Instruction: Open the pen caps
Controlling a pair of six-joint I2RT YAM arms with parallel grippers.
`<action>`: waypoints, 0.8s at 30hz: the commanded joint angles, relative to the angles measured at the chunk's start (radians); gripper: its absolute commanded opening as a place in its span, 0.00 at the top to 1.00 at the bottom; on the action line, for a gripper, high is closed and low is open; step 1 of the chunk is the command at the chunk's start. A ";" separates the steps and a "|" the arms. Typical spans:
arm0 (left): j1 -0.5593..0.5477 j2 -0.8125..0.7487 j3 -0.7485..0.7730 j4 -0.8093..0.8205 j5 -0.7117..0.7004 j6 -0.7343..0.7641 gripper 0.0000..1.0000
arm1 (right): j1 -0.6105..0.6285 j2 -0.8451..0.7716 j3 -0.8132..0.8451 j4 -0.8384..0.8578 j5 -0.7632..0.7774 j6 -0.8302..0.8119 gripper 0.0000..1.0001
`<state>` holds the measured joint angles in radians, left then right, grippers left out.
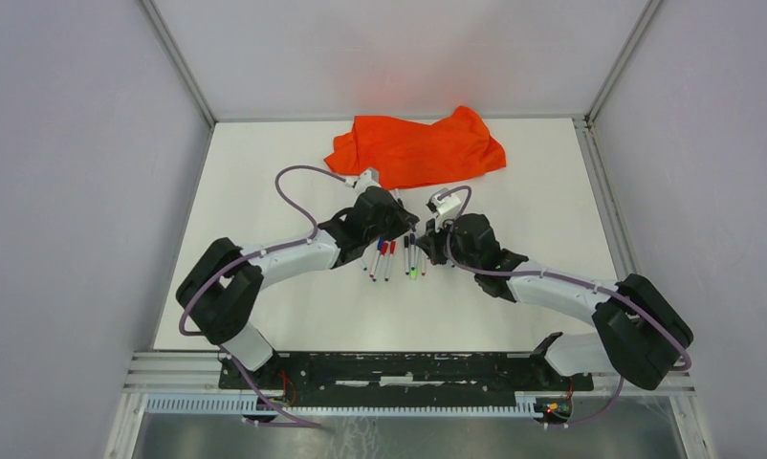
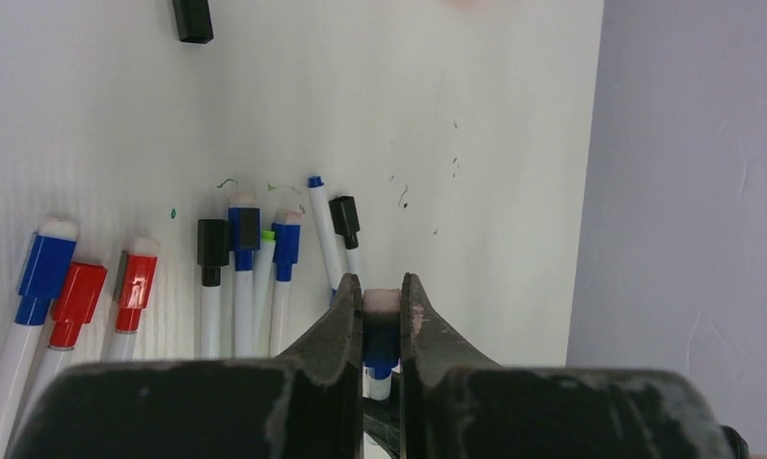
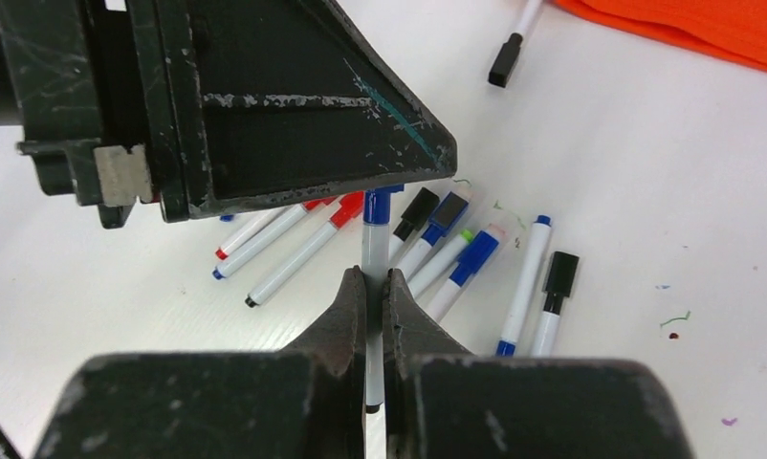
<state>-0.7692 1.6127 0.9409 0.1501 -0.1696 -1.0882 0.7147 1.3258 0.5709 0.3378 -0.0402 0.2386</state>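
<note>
One pen is held between both grippers above the table. My left gripper is shut on its blue pen cap, whose pale end shows between the fingertips. My right gripper is shut on the same pen's white barrel, which runs up to the blue cap under the left gripper's body. The two grippers meet nose to nose at mid-table. Several more pens with blue, red and black caps lie below on the white table.
An orange cloth lies bunched at the back of the table. A black-capped pen lies apart from the rest, near the cloth. The left gripper's black body fills the upper left of the right wrist view. Grey walls enclose the table.
</note>
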 commanded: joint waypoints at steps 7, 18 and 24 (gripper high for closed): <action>0.042 0.042 0.251 -0.176 -0.101 0.116 0.98 | 0.051 0.001 -0.016 -0.270 0.222 -0.094 1.00; 0.114 0.080 0.354 -0.470 -0.182 0.374 0.98 | -0.022 -0.083 -0.006 -0.260 0.220 -0.077 1.00; 0.173 0.142 0.364 -0.547 -0.227 0.442 0.98 | -0.161 -0.047 0.034 -0.256 0.163 -0.080 1.00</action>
<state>-0.6254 1.7096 1.2640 -0.3031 -0.3260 -0.7582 0.6250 1.2610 0.5480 0.0727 0.1459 0.1661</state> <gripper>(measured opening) 0.140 0.027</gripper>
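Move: The left fingers already hold the blue cap and the right fingers its pen barrel; the barrel lies about 5 cm back, 2 cm right and 4 cm below the left hand, so the cap is the same amount ahead, left and above the right hand. Some 11 cm beneath the left hand is the row's black-capped pen, 1 cm back and 1 cm left; the lone black marker by the cloth is 15 cm ahead and 3 cm left of the left hand. Keeping both grips shut, the hands pull apart along the pen: the left draws the cap up and forward, some 6 cm up and 5 cm out, while the right takes the barrel about 6 cm down, 5 cm right and a little back. Once they are apart the left swings about 8 cm left over open table and sinks back to its starting height, rolling its left side up by about 25 degrees, and the right carries the barrel another 3 cm right with a slight reach forward and a small rise, having tipped its left side down some 15 degrees. ##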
